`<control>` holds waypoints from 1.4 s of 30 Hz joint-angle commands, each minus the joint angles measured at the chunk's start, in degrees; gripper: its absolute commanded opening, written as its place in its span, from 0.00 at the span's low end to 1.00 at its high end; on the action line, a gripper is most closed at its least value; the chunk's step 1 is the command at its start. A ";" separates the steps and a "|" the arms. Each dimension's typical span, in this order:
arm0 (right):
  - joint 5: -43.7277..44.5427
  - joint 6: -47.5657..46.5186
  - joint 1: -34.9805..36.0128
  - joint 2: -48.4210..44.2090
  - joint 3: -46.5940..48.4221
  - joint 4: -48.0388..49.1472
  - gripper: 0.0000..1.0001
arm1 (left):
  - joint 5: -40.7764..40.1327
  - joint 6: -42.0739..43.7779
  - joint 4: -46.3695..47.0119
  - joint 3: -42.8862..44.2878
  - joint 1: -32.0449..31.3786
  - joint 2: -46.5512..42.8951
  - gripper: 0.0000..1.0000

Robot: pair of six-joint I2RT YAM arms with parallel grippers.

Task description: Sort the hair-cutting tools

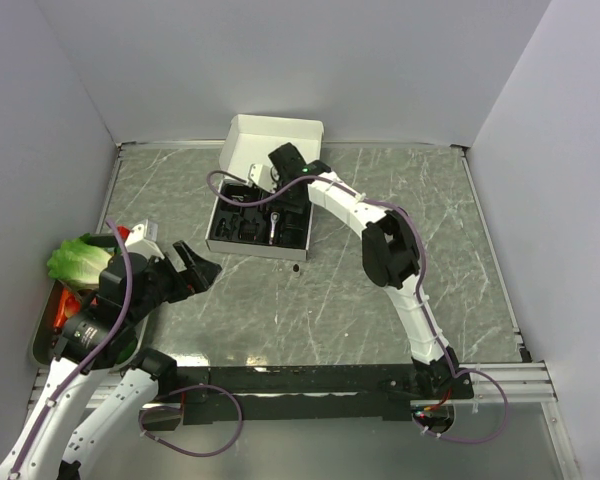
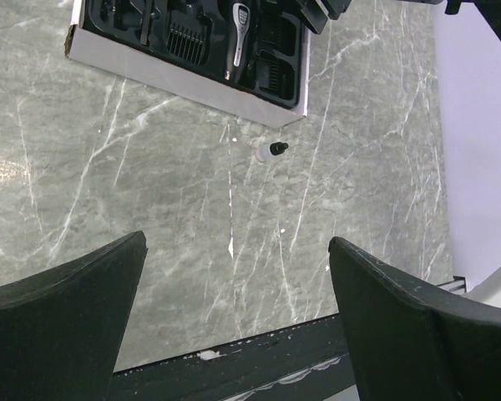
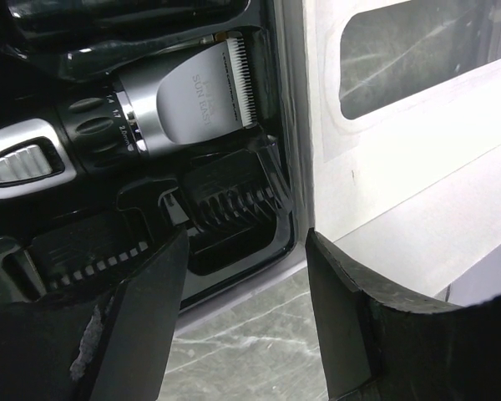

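The black-and-silver hair clipper (image 3: 179,104) lies in the black moulded insert of the white box (image 1: 248,248), beside black comb attachments (image 3: 234,196). In the top view the clipper (image 1: 275,226) shows as a slim silver strip. My right gripper (image 3: 246,242) hovers over the box's corner by the lid, open, with nothing between its fingers. In the top view the right gripper (image 1: 280,172) sits at the box's far edge. My left gripper (image 2: 238,242) is wide open and empty above bare table, well short of the box (image 2: 184,83); it shows as the left gripper (image 1: 195,268) in the top view.
A small white bottle with a black cap (image 2: 271,150) lies on the table just in front of the box. The box's white lid (image 1: 272,140) stands open at the back. A metal tray (image 1: 42,335) with lettuce (image 1: 78,258) and other vegetables sits at the left edge.
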 commanded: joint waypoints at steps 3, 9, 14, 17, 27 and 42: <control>1.17 2.96 1.96 -9.06 -0.65 -0.93 0.67 | 0.45 -0.02 0.08 1.89 -0.09 -1.00 0.97; 3.18 7.09 3.19 -15.04 -2.85 -0.67 0.67 | 0.45 -0.02 0.34 2.07 -0.09 -1.09 0.97; 8.02 14.82 3.28 -12.42 1.80 1.35 0.34 | 0.45 -0.02 0.34 2.86 -0.09 -1.09 0.97; 9.43 21.32 3.28 -8.11 7.60 -0.40 0.15 | 0.45 -0.19 0.52 3.04 -0.09 -1.26 0.97; 3.55 41.26 0.30 -3.98 8.05 1.27 0.00 | -1.83 -1.33 0.34 3.39 -0.09 -1.44 0.97; -2.08 56.40 -4.37 1.65 10.95 1.27 0.00 | -2.63 -1.95 1.57 3.30 -0.09 -0.21 0.97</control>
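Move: The comb guard in the box's far right slot lies about 2 cm left of the open right fingers, 1 cm back and some 3 cm below. The next comb slot is about 7 cm back and 1 cm left of the hand. The clipper's middle is roughly 6 cm back and 6 cm left, the white lid's middle about 10 cm ahead and 6 cm left. From the left hand the comb guard lies some 30 cm ahead, 20 cm right and well below. No touch can be made out as the right hand rises about 12 cm off the comb guard's slot, drifting back a little, and shuts its empty fingers. Then it sinks roughly 8 cm and reaches forward again towards the box's far right corner, turning strongly clockwise with its left side rising, to stay poised above the box with closed tips. ##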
